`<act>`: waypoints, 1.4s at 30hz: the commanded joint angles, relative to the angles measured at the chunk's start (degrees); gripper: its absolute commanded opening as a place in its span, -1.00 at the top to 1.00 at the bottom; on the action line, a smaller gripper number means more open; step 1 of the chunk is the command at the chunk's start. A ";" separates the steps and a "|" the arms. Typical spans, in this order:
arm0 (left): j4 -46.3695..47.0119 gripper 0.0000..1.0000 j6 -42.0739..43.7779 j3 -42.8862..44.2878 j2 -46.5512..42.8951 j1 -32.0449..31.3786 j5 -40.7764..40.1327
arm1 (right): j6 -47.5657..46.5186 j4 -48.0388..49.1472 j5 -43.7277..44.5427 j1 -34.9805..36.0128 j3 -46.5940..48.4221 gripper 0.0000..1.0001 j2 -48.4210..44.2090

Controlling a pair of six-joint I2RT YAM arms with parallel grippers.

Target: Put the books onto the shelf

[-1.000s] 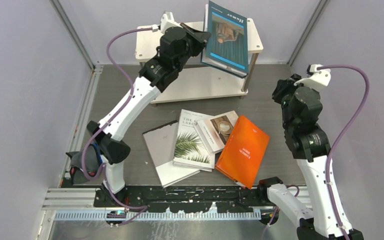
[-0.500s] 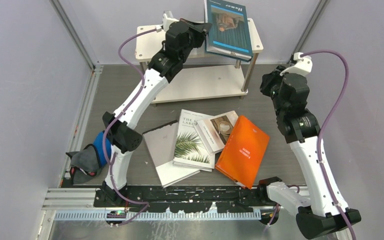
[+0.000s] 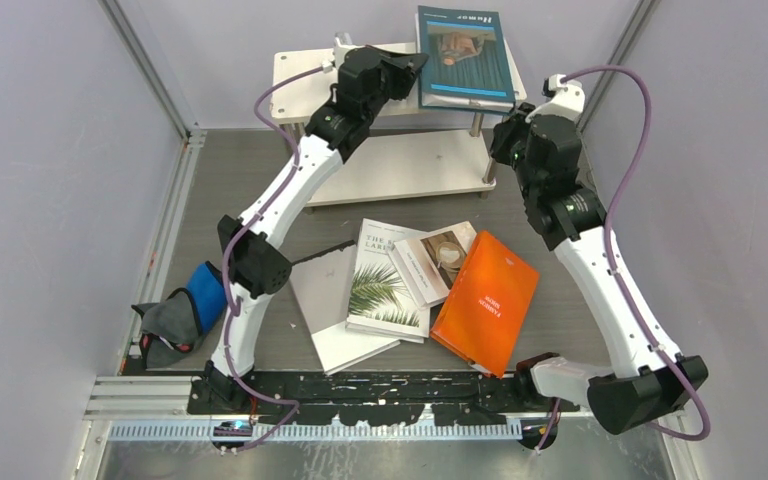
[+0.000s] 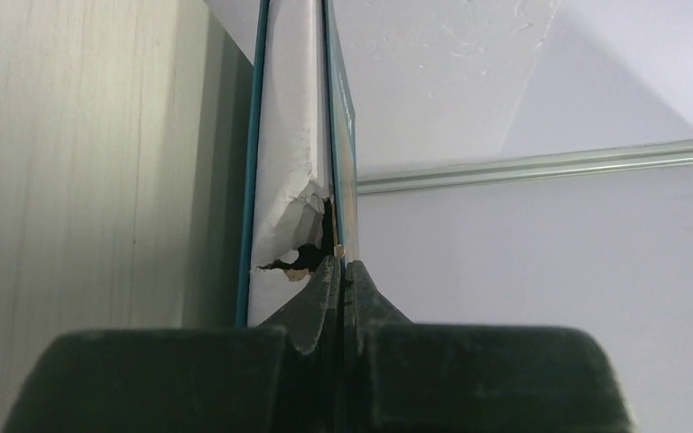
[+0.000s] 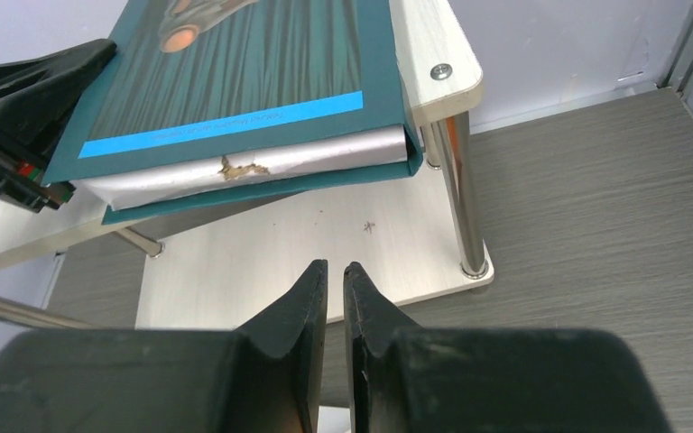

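The teal book (image 3: 465, 55) lies on the top board of the shelf (image 3: 300, 85), its near edge jutting over the front. My left gripper (image 3: 415, 62) is shut on the book's cover at its left side. In the left wrist view the jaws (image 4: 338, 266) pinch the teal cover (image 4: 343, 135) beside torn white pages. My right gripper (image 5: 336, 266) hovers before the shelf's right front leg, a narrow slit open, with nothing in it. The book (image 5: 253, 72) sits above it. On the floor lie the orange (image 3: 485, 300), beige (image 3: 438, 260), palm-leaf (image 3: 388, 280) and grey-white (image 3: 325, 310) books.
The shelf's lower board (image 5: 307, 244) lies below the right gripper, with a silver leg (image 5: 465, 198) to its right. A blue object on a grey cloth (image 3: 185, 310) lies at the left wall. Grey walls close in on three sides.
The left arm has carried the teal book back and laid it flatter on the top board. The right arm has swung up and left toward the shelf's right front corner.
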 commanded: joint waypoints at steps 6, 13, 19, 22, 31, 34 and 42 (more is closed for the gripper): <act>5.63 0.88 -1.24 4.11 0.29 1.37 4.93 | -0.73 6.18 1.29 0.26 5.58 0.64 4.40; 4.72 0.67 -1.87 6.39 2.30 1.71 7.86 | -1.41 7.29 2.44 0.26 6.92 0.64 6.32; 4.46 0.64 -1.45 4.51 1.05 1.74 8.75 | -1.97 9.03 3.39 0.26 6.75 0.64 7.10; 4.24 0.60 -0.91 3.41 0.15 1.77 8.92 | -2.30 9.19 3.56 0.17 6.99 0.64 7.44; 3.66 0.32 0.96 -1.52 -3.43 1.70 7.97 | -2.29 9.39 3.45 0.08 5.65 0.64 6.59; 3.66 0.23 1.61 -2.52 -4.41 1.81 7.39 | -2.36 9.42 3.20 0.00 5.52 0.64 6.18; 3.23 0.03 3.48 -3.06 -6.11 2.31 5.40 | -3.15 8.37 2.48 -0.21 5.61 0.64 5.54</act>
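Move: The Humor book lies flat on the shelf's top board, the left edge of its cover pinched in the left fingers; its middle is about 7 cm to that hand's right, 2 cm ahead and slightly lower. The top board's middle lies some 4 cm left, 3 cm back and 4 cm below. From the right hand, the book's middle is about 15 cm ahead, 6 cm left and 2 cm higher, and the shelf's front right post 4 cm ahead, 2 cm right and 12 cm lower. The Humor book's cover edge comes free as the left fingers open to about half; that hand otherwise stays by the edge, turning slightly clockwise, easing about 1 cm right, then dipping some 2.5 cm and rising partly back. The right hand, its fingers keeping their narrow gap, travels about 4 cm forward to the right part of the book's near edge, seems to push it, and holds there. ##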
